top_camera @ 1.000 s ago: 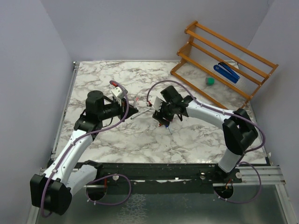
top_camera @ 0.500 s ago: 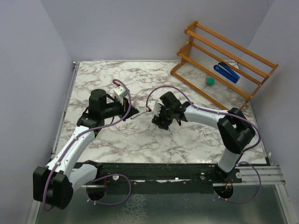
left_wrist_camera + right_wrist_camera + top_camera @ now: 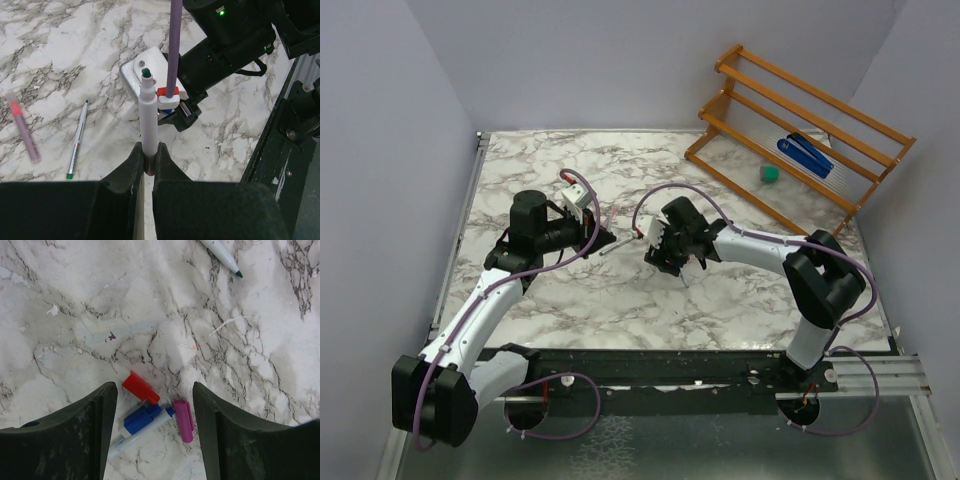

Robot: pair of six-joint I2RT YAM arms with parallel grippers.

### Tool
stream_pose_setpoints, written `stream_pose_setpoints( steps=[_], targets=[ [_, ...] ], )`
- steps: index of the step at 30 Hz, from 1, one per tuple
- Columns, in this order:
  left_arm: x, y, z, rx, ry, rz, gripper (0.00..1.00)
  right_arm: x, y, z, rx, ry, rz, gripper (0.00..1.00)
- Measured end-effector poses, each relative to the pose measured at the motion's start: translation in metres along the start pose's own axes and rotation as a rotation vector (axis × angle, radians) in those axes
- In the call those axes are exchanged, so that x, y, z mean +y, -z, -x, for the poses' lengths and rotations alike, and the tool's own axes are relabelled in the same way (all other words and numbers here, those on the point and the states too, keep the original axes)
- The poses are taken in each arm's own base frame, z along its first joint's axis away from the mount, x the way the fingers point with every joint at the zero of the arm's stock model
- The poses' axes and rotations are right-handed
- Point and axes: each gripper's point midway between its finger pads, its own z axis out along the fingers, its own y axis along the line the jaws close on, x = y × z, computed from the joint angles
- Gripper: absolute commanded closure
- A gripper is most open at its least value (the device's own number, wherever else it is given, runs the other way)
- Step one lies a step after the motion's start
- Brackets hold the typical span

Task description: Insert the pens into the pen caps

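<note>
My left gripper (image 3: 148, 150) is shut on the lower end of a white pen (image 3: 148, 112), which stands out from the jaws with its dark green tip bare. In the top view this pen (image 3: 613, 246) points towards the right arm. My right gripper (image 3: 154, 400) hangs open just above the table. Between its fingers lie a red pen cap (image 3: 140, 387), a blue pen cap (image 3: 142, 418), a pink pen cap (image 3: 183, 420) and a pale pen with a blue tip (image 3: 137, 436). Nothing is gripped there. The right gripper (image 3: 663, 252) sits mid-table.
A pink pen (image 3: 25, 131) and a thin pen with a green end (image 3: 77, 140) lie on the marble left of the held pen. Another dark-tipped pen (image 3: 220, 255) lies beyond the caps. A wooden rack (image 3: 800, 110) at back right holds a blue stapler (image 3: 805, 155) and a green block (image 3: 771, 174).
The right gripper has lowered over the caps. The left arm has barely moved with its pen. Little has moved in the last half second.
</note>
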Motion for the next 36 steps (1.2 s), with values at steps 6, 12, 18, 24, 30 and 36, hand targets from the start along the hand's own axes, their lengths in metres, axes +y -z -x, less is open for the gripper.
stream_pose_setpoints(
  steps=[6,12,18,24,30,36],
  targets=[
    [0.001,-0.001,-0.001,0.004,0.004,0.0,1.0,0.004,-0.002,-0.012,0.029,-0.004,-0.001,0.36],
    [0.003,-0.001,-0.002,0.005,0.007,0.004,1.0,0.003,-0.004,-0.012,0.033,0.004,-0.018,0.36],
    [0.003,-0.001,-0.002,0.006,0.01,0.006,1.0,0.003,-0.008,-0.01,0.027,0.012,-0.023,0.38],
    [0.003,-0.001,-0.002,0.006,0.01,0.006,1.0,0.004,-0.01,-0.012,0.038,0.016,-0.03,0.45],
    [0.005,0.0,-0.002,0.005,0.012,0.01,1.0,0.004,-0.013,-0.011,0.036,0.019,-0.036,0.56],
    [0.005,0.0,-0.002,0.005,0.012,0.01,1.0,0.005,-0.016,-0.007,0.026,0.022,-0.037,0.73]
  ],
)
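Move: The red cap that the right hand goes for is almost between its open fingertips, about 3 cm below and roughly 1 cm back and 1 cm left. From this hand, the blue cap lies about 1 cm back and 2 cm right, the magenta cap some 2 cm ahead and 2 cm right, and the white pen about 3 cm back and 3 cm right. From the left hand, the red cap is some 4 cm ahead, 10 cm right and 20 cm below. Downward by about 2 cm the right hand sinks over the red cap, first slipping just under 1 cm to the right and then easing back left a little over 1 cm. In the second half its fingers draw in from about two-thirds open to two-fifths, one on each side of the cap, the nearer finger coming against it; no firm pinch shows yet. ##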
